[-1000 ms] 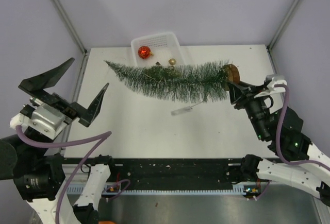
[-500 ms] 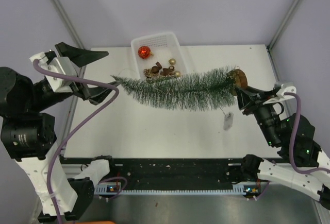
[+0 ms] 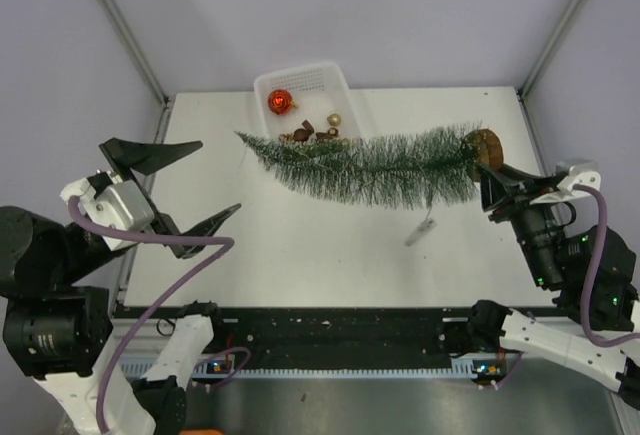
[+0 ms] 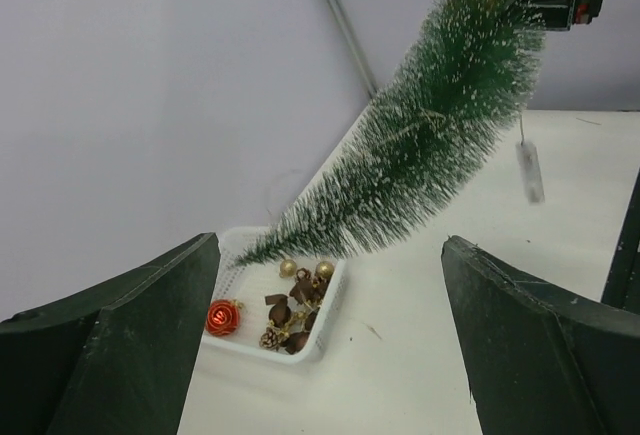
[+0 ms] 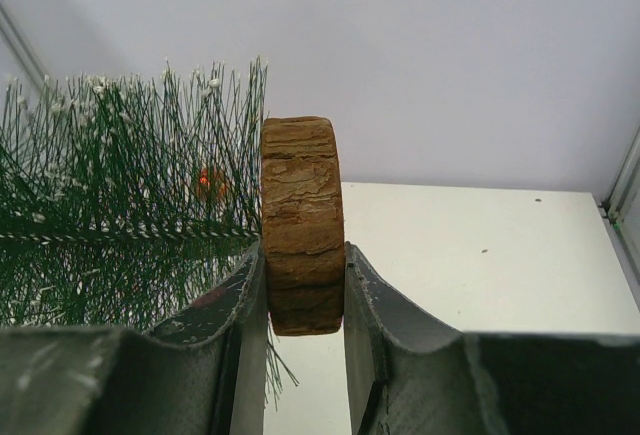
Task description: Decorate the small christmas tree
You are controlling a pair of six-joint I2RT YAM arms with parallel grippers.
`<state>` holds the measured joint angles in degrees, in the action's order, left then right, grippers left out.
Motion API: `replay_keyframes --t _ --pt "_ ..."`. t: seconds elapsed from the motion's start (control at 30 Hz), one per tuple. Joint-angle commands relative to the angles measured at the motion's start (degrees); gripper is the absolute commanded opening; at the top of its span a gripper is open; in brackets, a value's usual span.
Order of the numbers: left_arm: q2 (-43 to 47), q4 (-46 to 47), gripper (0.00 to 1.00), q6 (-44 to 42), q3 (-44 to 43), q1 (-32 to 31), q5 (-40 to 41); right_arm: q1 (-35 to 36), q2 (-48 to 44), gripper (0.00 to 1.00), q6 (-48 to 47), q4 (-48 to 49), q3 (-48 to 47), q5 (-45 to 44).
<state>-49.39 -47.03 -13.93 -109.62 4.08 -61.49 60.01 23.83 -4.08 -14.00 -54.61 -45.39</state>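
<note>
The small christmas tree hangs sideways above the table, tip to the left over the white basket, with a white tag dangling under it. My right gripper is shut on its round wooden base, which sits between the two fingers in the right wrist view. My left gripper stands wide open at the table's left edge, nothing between its fingers. In the left wrist view the tree slants above the basket, which holds a red bauble, gold baubles and brown pine cones.
The basket stands at the back centre of the white table. Metal frame posts rise at the back corners. A black rail runs along the near edge between the arm bases.
The right gripper has carried the tree rightward, its tip clearing the left side. The left arm swung up toward the tree tip and has dropped back toward the near side, jaws open.
</note>
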Motion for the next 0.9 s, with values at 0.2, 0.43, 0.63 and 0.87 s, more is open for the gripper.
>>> replay_keyframes --t 0.2,0.43,0.63,0.87 --pt "9.47 0.08 0.95 -1.71 20.39 -0.03 0.5 0.46 -0.11 0.0 -1.46 5.39 -4.8 -0.32" --pt "11.6 9.5 0.78 1.19 25.08 -0.12 1.64 0.46 0.33 0.0 -1.02 5.39 -5.51 0.3" --pt "9.93 12.56 0.65 4.43 23.84 -0.03 -1.17 0.55 0.95 0.0 -1.11 5.39 -5.42 0.47" --pt "7.99 22.13 0.64 13.75 24.98 -0.03 -4.59 0.55 1.56 0.0 -0.85 5.47 -4.98 1.18"
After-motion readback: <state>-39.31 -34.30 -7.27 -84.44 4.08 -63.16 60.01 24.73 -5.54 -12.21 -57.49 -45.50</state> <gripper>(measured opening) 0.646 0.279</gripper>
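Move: The tree's tip is about 11 cm ahead of my wide-open left hand, some 2 cm to its right and 10 cm lower. The wooden base is about 10 cm ahead of my left hand, 38 cm right and 12 cm below. The ornament basket lies roughly 41 cm ahead, 6 cm right and 50 cm down. From my right hand, which already grips the base, the tip is about 40 cm left, 4 cm farther out and 3 cm higher. I drop my open left hand about 10 cm, easing a little forward towards the tree's tip and the loose light string, tipping the wrist down some 10 degrees, then lift back about 3 cm while the fingers close to roughly two thirds. No touch can be seen there. My right hand keeps its grip on the wooden base and raises the tree about 2 cm. ##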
